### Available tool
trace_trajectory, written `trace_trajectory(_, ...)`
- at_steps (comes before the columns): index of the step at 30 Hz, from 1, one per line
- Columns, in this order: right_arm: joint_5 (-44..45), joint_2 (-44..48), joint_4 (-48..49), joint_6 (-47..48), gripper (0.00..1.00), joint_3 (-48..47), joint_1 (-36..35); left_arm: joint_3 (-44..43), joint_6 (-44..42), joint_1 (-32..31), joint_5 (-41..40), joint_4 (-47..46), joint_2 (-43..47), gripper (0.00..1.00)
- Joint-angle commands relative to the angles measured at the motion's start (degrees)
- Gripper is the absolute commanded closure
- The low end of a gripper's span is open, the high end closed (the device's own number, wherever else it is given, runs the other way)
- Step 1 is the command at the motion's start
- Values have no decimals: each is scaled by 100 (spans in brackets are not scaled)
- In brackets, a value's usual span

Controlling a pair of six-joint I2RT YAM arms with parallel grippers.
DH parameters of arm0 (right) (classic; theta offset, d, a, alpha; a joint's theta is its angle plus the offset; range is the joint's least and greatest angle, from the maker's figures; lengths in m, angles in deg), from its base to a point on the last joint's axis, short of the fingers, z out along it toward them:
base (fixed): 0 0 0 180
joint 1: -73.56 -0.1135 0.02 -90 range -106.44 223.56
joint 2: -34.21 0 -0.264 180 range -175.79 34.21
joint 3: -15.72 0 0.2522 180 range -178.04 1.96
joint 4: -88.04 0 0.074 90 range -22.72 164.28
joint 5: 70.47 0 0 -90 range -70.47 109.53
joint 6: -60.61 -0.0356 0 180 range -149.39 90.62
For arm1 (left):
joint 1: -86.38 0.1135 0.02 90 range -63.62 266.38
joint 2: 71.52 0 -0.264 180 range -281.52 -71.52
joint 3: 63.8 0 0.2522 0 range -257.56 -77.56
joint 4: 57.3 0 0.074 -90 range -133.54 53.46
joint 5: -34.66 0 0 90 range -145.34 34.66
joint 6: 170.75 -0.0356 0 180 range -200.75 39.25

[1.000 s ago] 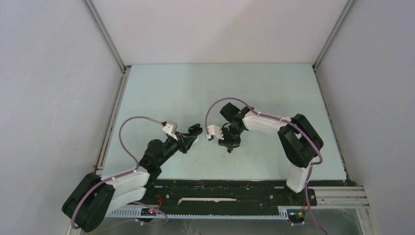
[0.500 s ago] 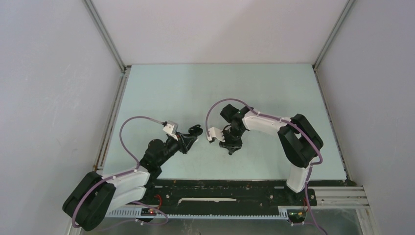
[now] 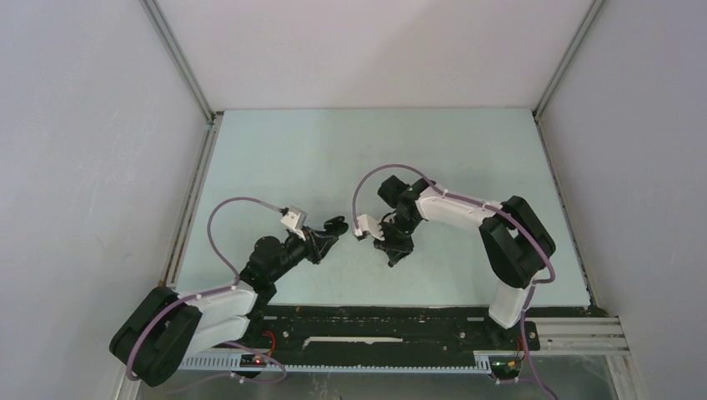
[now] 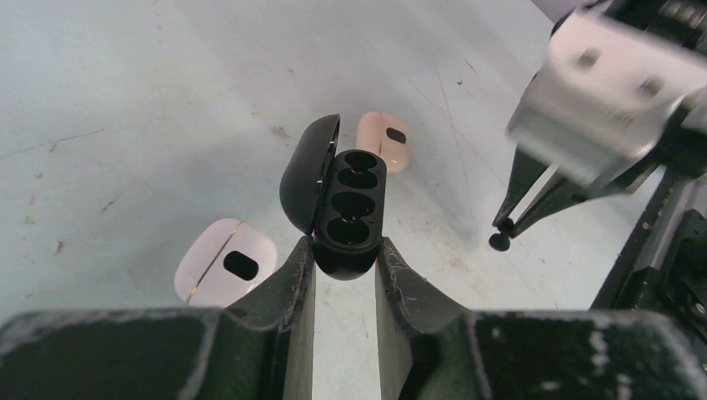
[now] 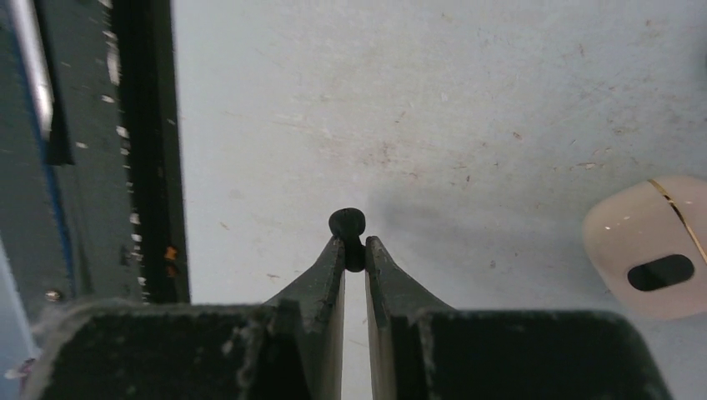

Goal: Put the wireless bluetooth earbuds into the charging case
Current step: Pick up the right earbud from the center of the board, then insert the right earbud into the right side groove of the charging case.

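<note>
A black charging case [image 4: 350,208] with its lid hinged open to the left shows dark wells. My left gripper [image 4: 344,250] is shut on the case's lower end, holding it well above the table; from above this gripper [image 3: 333,227] sits left of centre. A tiny black earbud [image 5: 347,223] sticks out from the tips of my right gripper [image 5: 354,246], which is shut on its stem. In the left wrist view the same earbud [image 4: 498,242] hangs to the right of the case, apart from it. The right gripper [image 3: 392,257] points down near the table.
A pale pink closed case [image 4: 225,262] lies on the table left of the held case, and a beige one [image 4: 383,140] lies behind it. The beige case [image 5: 646,246] also shows at the right wrist view's right edge. A black rail [image 5: 142,150] runs along the near table edge.
The right gripper's jaws have closed on the black earbud. The left arm has edged slightly right with the case.
</note>
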Motion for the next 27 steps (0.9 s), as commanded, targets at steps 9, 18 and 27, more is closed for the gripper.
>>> trace_trajectory(9,-2359,1809,-19,-1230,98,-349,653,-111,413,-216,1621,-2446,-950,100)
trace_trajectory(18,-2960,2305,600,-2269,98,-353,713,-178,690,-573,2320,-3780,-1686,100)
trace_trajectory(27,-2618,2355,1052,-2880,98,-357,384,-266,783,-647,2462,-4170,-2010,100)
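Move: The right earbud is already pinched in the right hand, close over the table. The open black charging case, held by the left hand, lies about 13 cm to the right hand's left, 6 cm ahead and 7 cm higher. The pink case stands some 11 cm ahead and 2 cm left, and the other black earbud 10 cm ahead and 9 cm left. From the left hand, the right earbud is roughly 15 cm right, 4 cm back and 8 cm lower. The earbud, still pinched, goes up fast with the right hand, some 18 cm, easing near the end and drifting left towards the case as the fingers swing from steeply down to point more to the left. Meanwhile the charging case, kept in the left hand's grip, comes right, back and a little up towards the earbud, turning about 30 degrees clockwise. ##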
